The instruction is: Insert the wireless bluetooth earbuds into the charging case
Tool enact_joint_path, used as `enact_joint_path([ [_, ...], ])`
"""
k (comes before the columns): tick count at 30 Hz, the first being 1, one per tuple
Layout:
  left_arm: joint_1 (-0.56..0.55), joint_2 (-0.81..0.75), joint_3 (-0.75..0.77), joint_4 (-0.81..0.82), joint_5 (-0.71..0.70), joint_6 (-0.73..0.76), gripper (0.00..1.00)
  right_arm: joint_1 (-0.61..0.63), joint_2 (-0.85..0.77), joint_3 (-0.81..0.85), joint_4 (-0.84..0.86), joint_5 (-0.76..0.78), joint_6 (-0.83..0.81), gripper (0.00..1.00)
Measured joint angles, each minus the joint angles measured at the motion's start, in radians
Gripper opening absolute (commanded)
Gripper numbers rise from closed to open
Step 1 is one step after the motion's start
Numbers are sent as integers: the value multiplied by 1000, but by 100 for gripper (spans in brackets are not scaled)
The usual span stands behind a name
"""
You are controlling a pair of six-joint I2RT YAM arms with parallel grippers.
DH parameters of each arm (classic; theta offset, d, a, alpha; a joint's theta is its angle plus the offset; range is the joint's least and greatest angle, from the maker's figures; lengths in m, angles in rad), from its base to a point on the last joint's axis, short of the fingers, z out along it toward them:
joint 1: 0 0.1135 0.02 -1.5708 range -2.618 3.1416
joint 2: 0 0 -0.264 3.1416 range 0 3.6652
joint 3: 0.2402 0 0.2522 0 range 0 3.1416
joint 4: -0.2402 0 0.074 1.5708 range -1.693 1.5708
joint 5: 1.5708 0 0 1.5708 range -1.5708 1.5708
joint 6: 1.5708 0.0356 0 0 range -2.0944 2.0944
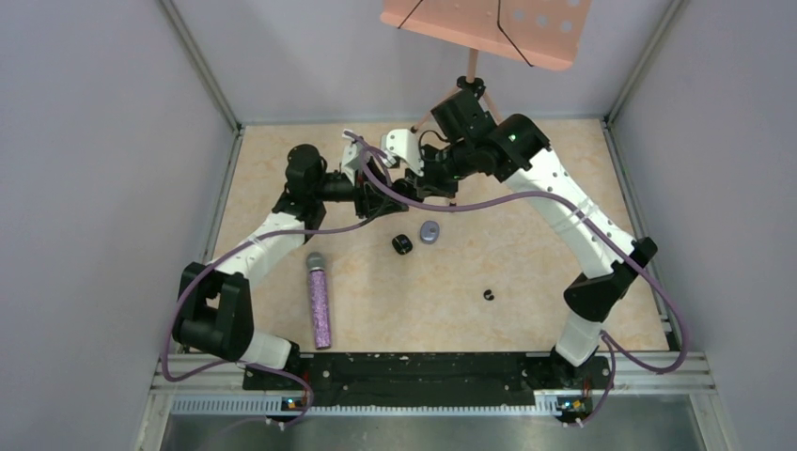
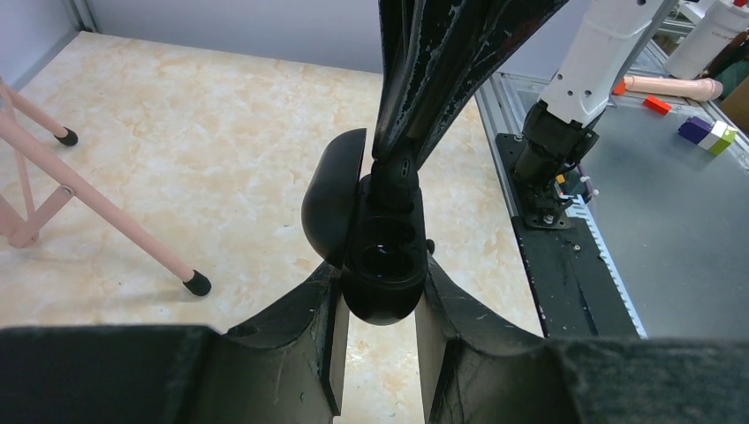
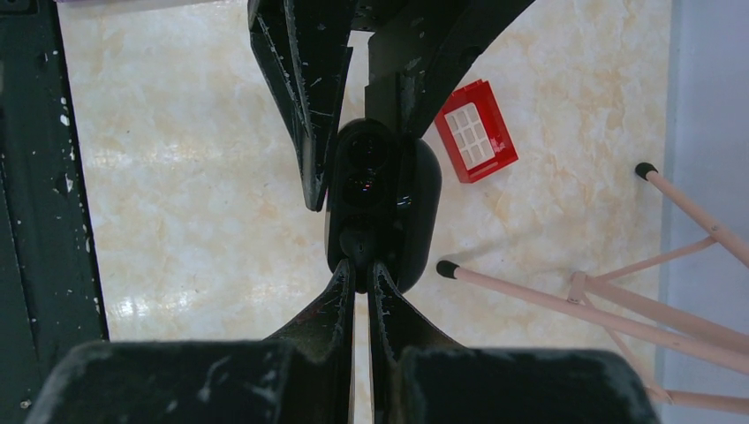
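Note:
The black charging case [image 2: 384, 269] hangs above the table with its lid [image 2: 331, 199] swung open, and my left gripper [image 2: 382, 281] is shut on its body. One empty round well faces the left wrist camera. My right gripper [image 3: 362, 265] comes in from the opposite side, shut on a small black earbud [image 3: 358, 245] that sits at the case's [image 3: 382, 199] open mouth. In the top view the two grippers, left [image 1: 381, 193] and right [image 1: 414, 178], meet tip to tip at the back of the table. A second tiny black earbud [image 1: 488, 294] lies on the table further forward.
Another small black case [image 1: 402, 244] and a grey oval case [image 1: 429, 231] lie just in front of the grippers. A glittery purple microphone [image 1: 319, 299] lies at the front left. A pink stand [image 1: 475, 70] rises at the back, its legs [image 3: 565, 296] spread nearby. A red block [image 3: 475, 131] lies under the grippers.

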Motion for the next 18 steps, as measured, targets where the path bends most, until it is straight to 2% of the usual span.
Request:
enact_joint_path([
  [8,0,0,0,16,-2,-27,0,6,4,0,1,0,0,2],
  [9,0,0,0,16,-2,-27,0,6,5,0,1,0,0,5],
  [12,0,0,0,16,-4,-28,0,6,8,0,1,-1,4,23],
  [18,0,0,0,24,-18,-24,0,6,8,7,-5,10,19,39],
])
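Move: The open black charging case is held in the left fingers, its middle about 2 cm to the right of that hand point. From the right hand, the case's middle lies some 2 cm to the left, 2 cm below and level fore and aft, with the gripped earbud already at its right-end well. On the table some 28 cm below the left hand, a closed black case lies about 3 cm ahead, 1 cm left, and a grey case 6 cm ahead, 5 cm right. Hold the right gripper where it is over the case's right-end well, then part its shut fingers to about a third of their full opening, so that they let go of the earbud, one finger spreading forward beside the raised lid and the other back. Keep the left gripper still and pinching the case, drifting less than 1 cm. ##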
